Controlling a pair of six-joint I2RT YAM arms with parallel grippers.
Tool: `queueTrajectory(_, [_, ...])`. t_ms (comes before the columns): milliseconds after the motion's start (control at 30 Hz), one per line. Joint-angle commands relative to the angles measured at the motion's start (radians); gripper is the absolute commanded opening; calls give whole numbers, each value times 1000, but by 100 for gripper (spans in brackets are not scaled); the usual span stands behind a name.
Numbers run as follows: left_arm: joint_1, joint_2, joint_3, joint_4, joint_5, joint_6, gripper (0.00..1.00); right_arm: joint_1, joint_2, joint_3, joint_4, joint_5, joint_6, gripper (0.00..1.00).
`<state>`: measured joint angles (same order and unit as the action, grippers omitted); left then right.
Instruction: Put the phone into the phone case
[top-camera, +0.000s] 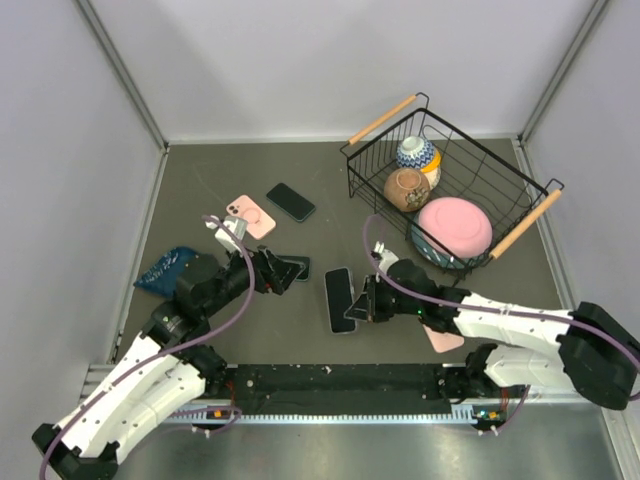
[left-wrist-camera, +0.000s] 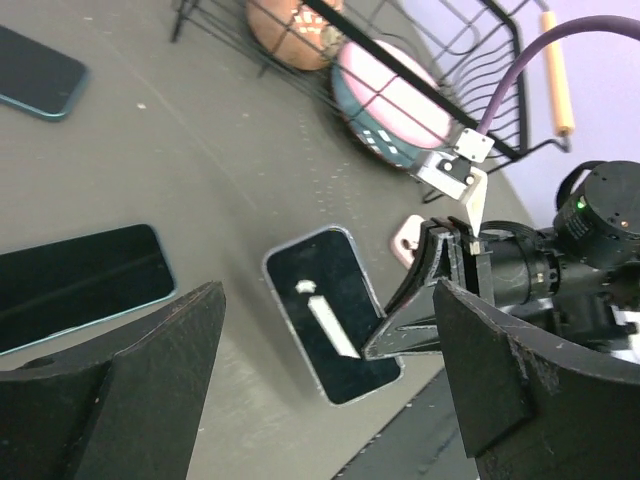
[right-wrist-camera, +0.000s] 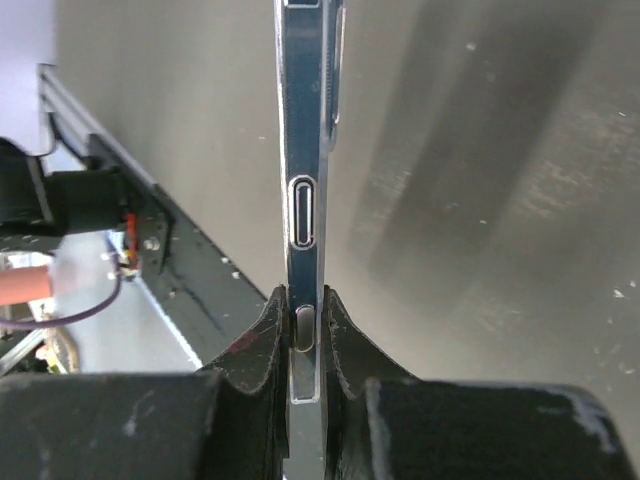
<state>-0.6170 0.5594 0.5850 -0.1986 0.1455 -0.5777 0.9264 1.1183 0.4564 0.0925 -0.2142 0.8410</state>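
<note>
A black phone (top-camera: 339, 297) with a silver rim is held up off the table between the grippers. My right gripper (top-camera: 359, 307) is shut on its right edge; the right wrist view shows the phone (right-wrist-camera: 303, 180) edge-on between the pads (right-wrist-camera: 262, 335). In the left wrist view the same phone (left-wrist-camera: 328, 312) sits between my wide-open left fingers (left-wrist-camera: 110, 400), with the right gripper (left-wrist-camera: 378, 345) pinching its lower corner. My left gripper (top-camera: 281, 271) hovers open and holds nothing. A pink phone case (top-camera: 251, 216) lies at the back left, apart from both grippers.
A second dark phone (top-camera: 297, 266) lies by the left gripper, a third (top-camera: 290, 201) next to the pink case. A pink flat object (top-camera: 446, 339) shows under the right arm. A blue pouch (top-camera: 165, 268) lies left. A wire basket (top-camera: 520, 215) with bowls stands back right.
</note>
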Motion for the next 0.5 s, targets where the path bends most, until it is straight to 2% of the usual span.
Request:
queueTrajectory(0, [2,-12,47,-127,-110,102,91,-12,70,103,-23,62,-19,0])
queueTrajectory(200, [3,-10,-16,-101,-136,88,91,-21,138,128,-60,82,3,0])
queueTrajectory(467, [2,-30,-70,-87,-207,87,90,-47,196,130,-79,88,6,8])
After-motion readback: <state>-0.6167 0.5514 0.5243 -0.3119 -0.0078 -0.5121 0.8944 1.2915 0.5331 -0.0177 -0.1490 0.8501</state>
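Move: The right fingers already hold the phone in its case by the lower part of its right edge; its middle lies about 3 cm ahead, 3 cm left and 2 cm below them, over bare table some 9 cm under the hand. The pink phone is roughly 21 cm to the right, level with that hand. From the empty left hand the cased phone lies about 12 cm right, 3 cm back and 16 cm down, with the teal-edged phone some 6 cm ahead, 3 cm left and 23 cm below. The right hand keeps its pinch on the cased phone's edge and lowers it towards the bare table by some 4.5 cm, quickly at first and then easing off, with a small drift forward and right while the wrist tips the phone's left side about 10 degrees farther down. The left hand, empty and still wide open, also sinks, about 5.5 cm, and draws some 3 cm left away from the phone, rolling its left side up about 10 degrees and turning a little counter-clockwise. ##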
